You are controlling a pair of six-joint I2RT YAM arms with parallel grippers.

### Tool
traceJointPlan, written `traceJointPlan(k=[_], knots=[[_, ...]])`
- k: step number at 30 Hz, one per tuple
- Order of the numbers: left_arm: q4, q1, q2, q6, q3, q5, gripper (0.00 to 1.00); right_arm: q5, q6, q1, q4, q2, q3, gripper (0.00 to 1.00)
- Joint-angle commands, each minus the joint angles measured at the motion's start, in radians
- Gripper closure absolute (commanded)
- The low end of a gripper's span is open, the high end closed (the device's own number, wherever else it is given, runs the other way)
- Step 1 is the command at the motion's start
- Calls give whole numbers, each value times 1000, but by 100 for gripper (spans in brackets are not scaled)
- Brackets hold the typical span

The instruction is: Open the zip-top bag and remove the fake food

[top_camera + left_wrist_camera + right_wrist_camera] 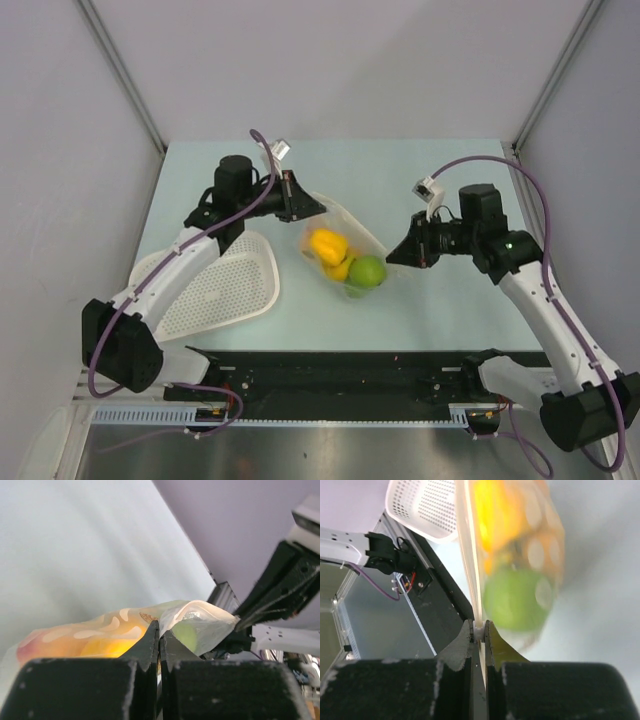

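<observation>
The clear zip-top bag (345, 240) hangs stretched between both grippers over the middle of the table. Inside it the fake food shows as yellow-orange pieces (329, 246) and a green apple (367, 271). My left gripper (300, 203) is shut on the bag's far-left edge; in its wrist view the jaws (160, 630) pinch the plastic (120, 627), with the apple (188, 635) just behind. My right gripper (396, 255) is shut on the bag's right end. There the jaws (479, 630) clamp a small white piece on the zip strip (469, 555), beside the apple (515, 600).
A white perforated basket (225, 290) lies on the table at the left, under the left arm, and shows again in the right wrist view (427, 505). The black base rail (340, 385) runs along the near edge. Grey walls close in the back and sides.
</observation>
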Motion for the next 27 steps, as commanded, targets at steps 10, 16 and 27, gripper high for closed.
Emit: traceJointPlan(k=[10,16,27], knots=[[63,55,45,37,71,90,100,125,153,0,-81,-229,-200,81],[37,24,53,102,82,202,100,162,173,0,-67,-148,-129,44],[8,-23,45,139,58,207,100,110,98,22,-43,114,122,40]])
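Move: The bag's zip edge is already gripped at both ends, its right part directly between the right fingers and its left corner between the left fingers, about 13 cm to the left and 9 cm farther out from the right hand. The green food hangs some 5 cm left, 1 cm ahead and 7 cm below the right hand. The yellow food is about 12 cm left, 4 cm ahead and 8 cm below it. The bag's zip edge is pulled back, down and slightly right by the right hand, about 5 cm in all, before its fingers spread wide and let go. The open right hand then swings forward and up roughly 7 cm while the left, still pinching its corner, edges forward-left, then comes back and right about 5 cm, turning clockwise. ##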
